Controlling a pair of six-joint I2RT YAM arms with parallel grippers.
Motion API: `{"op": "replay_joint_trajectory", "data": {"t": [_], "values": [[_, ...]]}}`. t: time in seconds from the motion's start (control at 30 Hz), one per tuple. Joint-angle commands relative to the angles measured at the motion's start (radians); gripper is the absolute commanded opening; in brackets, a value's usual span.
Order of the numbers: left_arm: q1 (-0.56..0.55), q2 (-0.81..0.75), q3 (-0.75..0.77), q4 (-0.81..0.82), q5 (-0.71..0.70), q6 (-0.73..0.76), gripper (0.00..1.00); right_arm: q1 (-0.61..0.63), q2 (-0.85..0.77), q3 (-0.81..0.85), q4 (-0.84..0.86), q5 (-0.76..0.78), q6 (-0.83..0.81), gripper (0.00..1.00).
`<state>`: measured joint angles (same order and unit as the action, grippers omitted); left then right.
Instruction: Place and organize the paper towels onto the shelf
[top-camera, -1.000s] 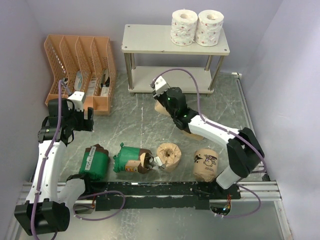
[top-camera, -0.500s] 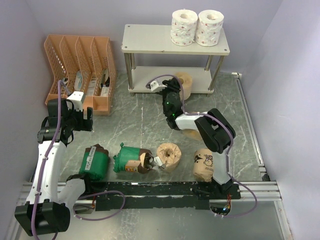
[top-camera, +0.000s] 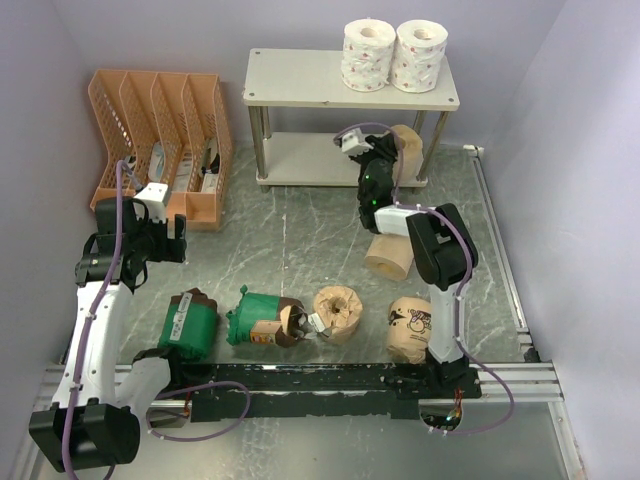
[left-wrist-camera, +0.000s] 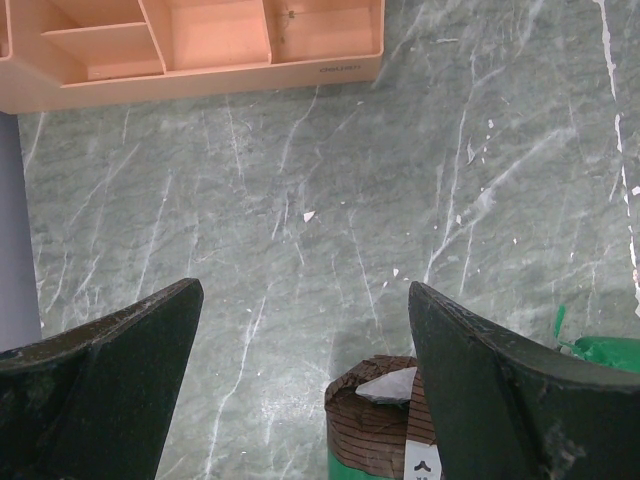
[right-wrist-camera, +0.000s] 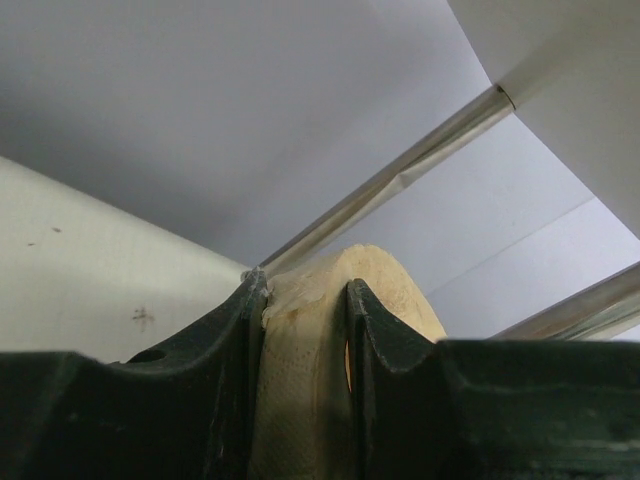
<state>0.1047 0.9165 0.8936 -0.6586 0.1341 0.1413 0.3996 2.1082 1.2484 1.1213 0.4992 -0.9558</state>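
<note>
The shelf (top-camera: 300, 78) stands at the back, with two white speckled paper towels (top-camera: 367, 55) (top-camera: 420, 55) on its top board. My right gripper (top-camera: 392, 158) is shut on a tan roll (top-camera: 408, 148) at the right end of the lower board (top-camera: 300, 155). In the right wrist view the tan roll (right-wrist-camera: 310, 370) is pinched between the fingers (right-wrist-camera: 230, 380), beside a silver leg (right-wrist-camera: 400, 175). My left gripper (top-camera: 165, 238) hangs open above the table, left of centre. Its wrist view shows the open gripper (left-wrist-camera: 305, 300) over a green-wrapped roll (left-wrist-camera: 375, 420).
An orange file organizer (top-camera: 160, 140) stands at the back left. On the table lie two green-wrapped rolls (top-camera: 190, 322) (top-camera: 258, 318), two tan rolls (top-camera: 338, 312) (top-camera: 390, 255) and a brown cartoon-print roll (top-camera: 412, 328). Walls close in on both sides.
My right arm has carried the tan roll from the table in front of the shelf rightward and back to the lower tier's right end. The left arm has not moved.
</note>
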Motion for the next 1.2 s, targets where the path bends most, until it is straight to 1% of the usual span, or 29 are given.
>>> {"op": "replay_joint_trajectory", "data": {"t": [0.0, 0.3, 0.5, 0.63, 0.67, 0.7, 0.8, 0.83, 0.87, 0.9, 1.0, 1.13, 1.17], "values": [[-0.002, 0.001, 0.019, 0.009, -0.013, -0.01, 0.95, -0.037, 0.022, 0.068, -0.041, -0.04, 0.072, 0.0], [0.013, 0.001, 0.019, 0.011, -0.012, -0.01, 0.95, -0.089, 0.111, 0.154, -0.11, -0.067, 0.144, 0.0], [0.048, -0.001, 0.018, 0.008, -0.001, -0.005, 0.95, -0.113, 0.17, 0.218, -0.128, -0.074, 0.124, 0.0], [0.068, 0.005, 0.018, 0.008, 0.0, -0.005, 0.95, -0.14, 0.171, 0.257, -0.179, -0.084, 0.184, 0.01], [0.07, 0.007, 0.019, 0.008, 0.001, -0.003, 0.95, -0.142, 0.167, 0.256, -0.178, -0.087, 0.188, 0.04], [0.073, 0.008, 0.018, 0.01, 0.001, -0.003, 0.95, -0.143, 0.163, 0.253, -0.172, -0.089, 0.185, 0.14], [0.078, 0.01, 0.018, 0.01, 0.002, -0.003, 0.95, -0.142, 0.146, 0.234, -0.146, -0.085, 0.17, 0.62], [0.079, 0.01, 0.018, 0.011, 0.002, -0.004, 0.95, -0.142, 0.136, 0.225, -0.131, -0.079, 0.17, 0.74], [0.08, 0.01, 0.017, 0.01, 0.002, -0.003, 0.95, -0.139, 0.121, 0.21, -0.118, -0.077, 0.172, 0.83], [0.08, 0.01, 0.018, 0.01, 0.003, -0.003, 0.95, -0.135, 0.101, 0.197, -0.111, -0.077, 0.177, 0.88], [0.08, 0.007, 0.017, 0.01, 0.009, 0.0, 0.95, -0.097, 0.033, 0.145, -0.092, -0.073, 0.167, 0.95], [0.08, -0.007, 0.015, 0.01, 0.011, 0.0, 0.95, -0.018, -0.075, 0.038, -0.035, -0.016, 0.169, 0.96], [0.079, -0.012, 0.015, 0.011, 0.01, 0.001, 0.95, 0.011, -0.127, 0.0, -0.035, 0.002, 0.181, 0.96]]}}
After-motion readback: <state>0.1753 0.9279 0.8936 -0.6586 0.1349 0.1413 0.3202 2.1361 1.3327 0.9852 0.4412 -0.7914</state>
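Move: The right hand holds the brown paper towel roll upright by its near wall, roll middle 4 cm right, 1 ahead and 4 below. Its spot on the lower shelf's right end is about 7 cm ahead, 9 right and 9 below. On the upper board the right white roll is some 3 ahead, 6 right and the left one 3 ahead, 4 left, both 16 above. Another brown roll lies 24 back, 1 left, 12 below. From the left hand the spot is about 34 ahead, 57 right, 6 below. Still pinching the brown roll by its wall, the right hand carries it forward about 6 cm, 5 cm right and 4.5 cm down under the upper board, onto the right end of the lower shelf. The fingers then open wide, let go of the roll and back off about 3.5 cm, rising and easing left. The empty left hand drifts 2 cm left. ##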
